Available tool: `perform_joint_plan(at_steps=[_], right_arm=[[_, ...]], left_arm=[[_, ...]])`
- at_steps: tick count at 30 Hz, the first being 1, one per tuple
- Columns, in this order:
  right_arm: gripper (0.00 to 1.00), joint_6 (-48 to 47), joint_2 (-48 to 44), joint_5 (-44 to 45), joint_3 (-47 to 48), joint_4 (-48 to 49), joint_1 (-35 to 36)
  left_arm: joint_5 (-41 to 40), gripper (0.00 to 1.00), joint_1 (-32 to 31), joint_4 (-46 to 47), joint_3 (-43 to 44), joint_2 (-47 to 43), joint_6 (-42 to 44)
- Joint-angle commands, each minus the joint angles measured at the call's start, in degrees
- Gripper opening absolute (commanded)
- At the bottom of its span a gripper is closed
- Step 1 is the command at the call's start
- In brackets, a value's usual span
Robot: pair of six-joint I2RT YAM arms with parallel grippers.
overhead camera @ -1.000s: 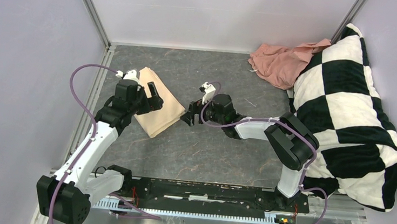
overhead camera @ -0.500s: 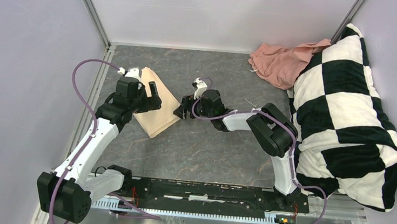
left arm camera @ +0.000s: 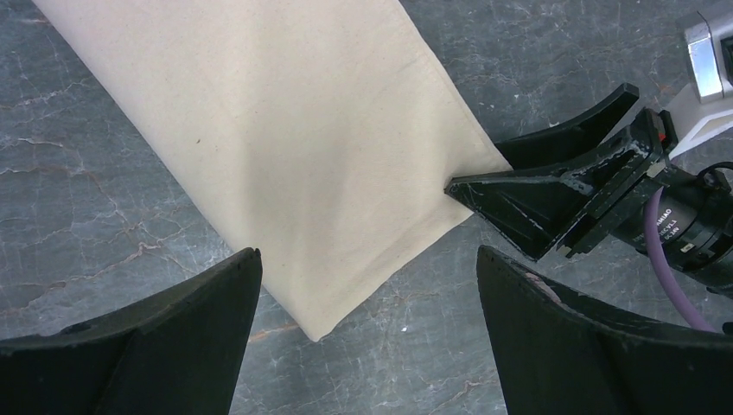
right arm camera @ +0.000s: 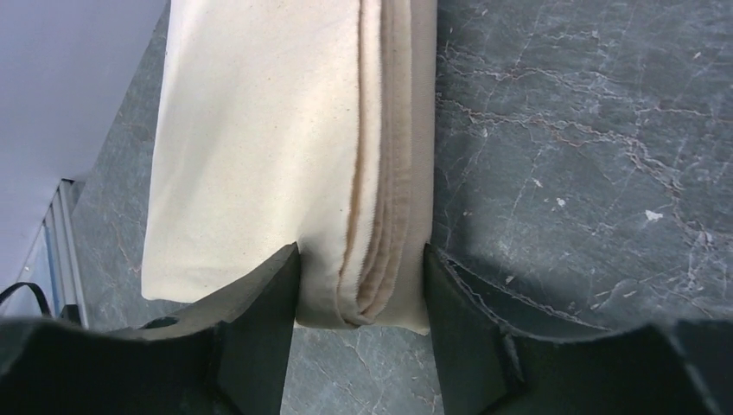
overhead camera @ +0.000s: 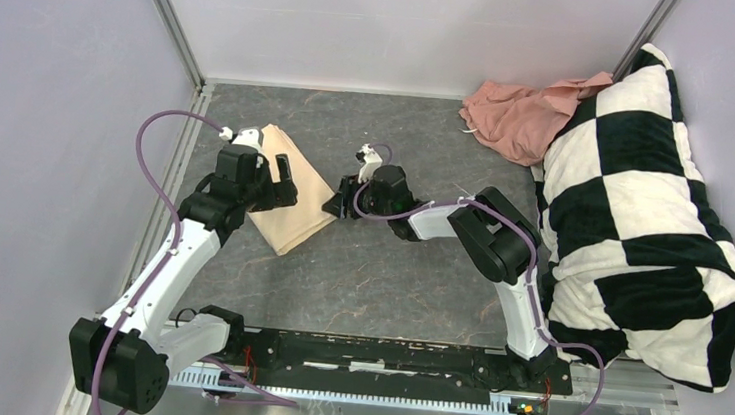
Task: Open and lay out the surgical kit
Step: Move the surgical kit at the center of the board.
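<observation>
The surgical kit (overhead camera: 289, 196) is a folded beige cloth wrap lying flat on the dark table, left of centre. My left gripper (overhead camera: 277, 182) hovers over its middle, open wide, and both fingers stand clear of the wrap (left arm camera: 285, 147) in the left wrist view, where my own gripper (left arm camera: 367, 255) frames the near corner. My right gripper (overhead camera: 342, 203) reaches in from the right to the wrap's right corner. In the right wrist view its gripper (right arm camera: 361, 251) has the stacked folded edge (right arm camera: 380, 173) between its fingers, and both touch the cloth. Its black fingers (left arm camera: 536, 207) also show at that corner.
A black-and-white checkered pillow (overhead camera: 644, 212) fills the right side. A crumpled pink cloth (overhead camera: 517, 115) lies at the back right against it. Grey walls and metal frame posts (overhead camera: 165, 14) close the back and left. The arms' base rail (overhead camera: 381, 354) runs along the near edge.
My right gripper has moved left to the wrap's right corner, and its jaws have narrowed onto the folded edge. The left arm has barely moved and stays open.
</observation>
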Motion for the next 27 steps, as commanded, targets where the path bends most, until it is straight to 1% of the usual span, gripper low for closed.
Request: perform_joint_plan(at_steps=[1, 7, 9, 13, 18, 21, 23, 24, 25, 26, 27], right_arm=[[0.52, 2.74, 0.01, -3.43, -1.26, 7.63, -0.24], [0.21, 4.61, -1.42, -3.17, -5.34, 11.72, -1.40], [0.15, 5.17, -1.92, -3.37, -6.48, 12.74, -1.95], [0.13, 5.37, -5.06, -0.62, -11.61, 15.51, -2.78], [0.12, 3.38, -10.46, 3.36, -17.69, 15.04, -3.84], [0.08, 3.42, -14.14, 6.65, -22.12, 15.20, -4.38], [0.12, 3.43, -17.25, 10.31, -25.69, 15.54, -4.35], [0.12, 3.00, -18.34, 11.60, -27.11, 15.64, -4.46], [0.13, 2.34, -19.38, 12.47, -27.97, 15.36, -4.58], [0.13, 1.81, -20.14, 13.07, -28.33, 14.85, -4.68], [0.15, 1.29, -20.47, 13.34, -28.43, 14.10, -4.86]], left_arm=[[0.48, 1.00, -0.21, 1.90, -0.27, -0.46, 1.89], [-0.19, 1.00, -0.21, 2.18, -0.54, -1.28, 1.99], [-0.10, 1.00, -0.21, 2.14, -0.52, -1.04, 2.00], [-0.17, 1.00, -0.23, 2.20, -0.47, -0.82, 1.79], [0.01, 1.00, -0.25, 2.17, -0.60, -0.55, 1.50], [0.83, 1.00, -0.30, 2.17, -0.73, 0.13, 0.80], [1.80, 1.00, -0.30, 2.39, -1.01, 0.60, -0.42], [2.02, 1.00, -0.30, 2.46, -1.04, 0.85, -1.49], [0.41, 1.00, -0.30, 2.07, -1.05, 1.00, -4.72], [-2.23, 1.00, -0.30, 1.73, -1.35, 1.02, -9.03], [-3.00, 1.00, -0.30, 1.89, -2.32, 0.96, -13.36]])
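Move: The right hand sits at the surgical kit's right-hand corner, its part-open fingers already on either side of the folded layers. The kit's middle lies about 12 cm to its left and 3 cm farther out, about level with the fingers. The bare centre of the board is some 8 cm to this hand's right and 2 cm ahead. From the left hand, the kit's middle is roughly 6 cm ahead, 1 cm left and 13 cm below. Pinching the kit's right-hand corner, the right fingers close on the stacked layers while the hand hardly shifts. The hand then keeps that grip and drags the corner to the right with growing speed, about 10 cm at table level and some 3 cm back, towards its own side, turning around 10 degrees clockwise. ##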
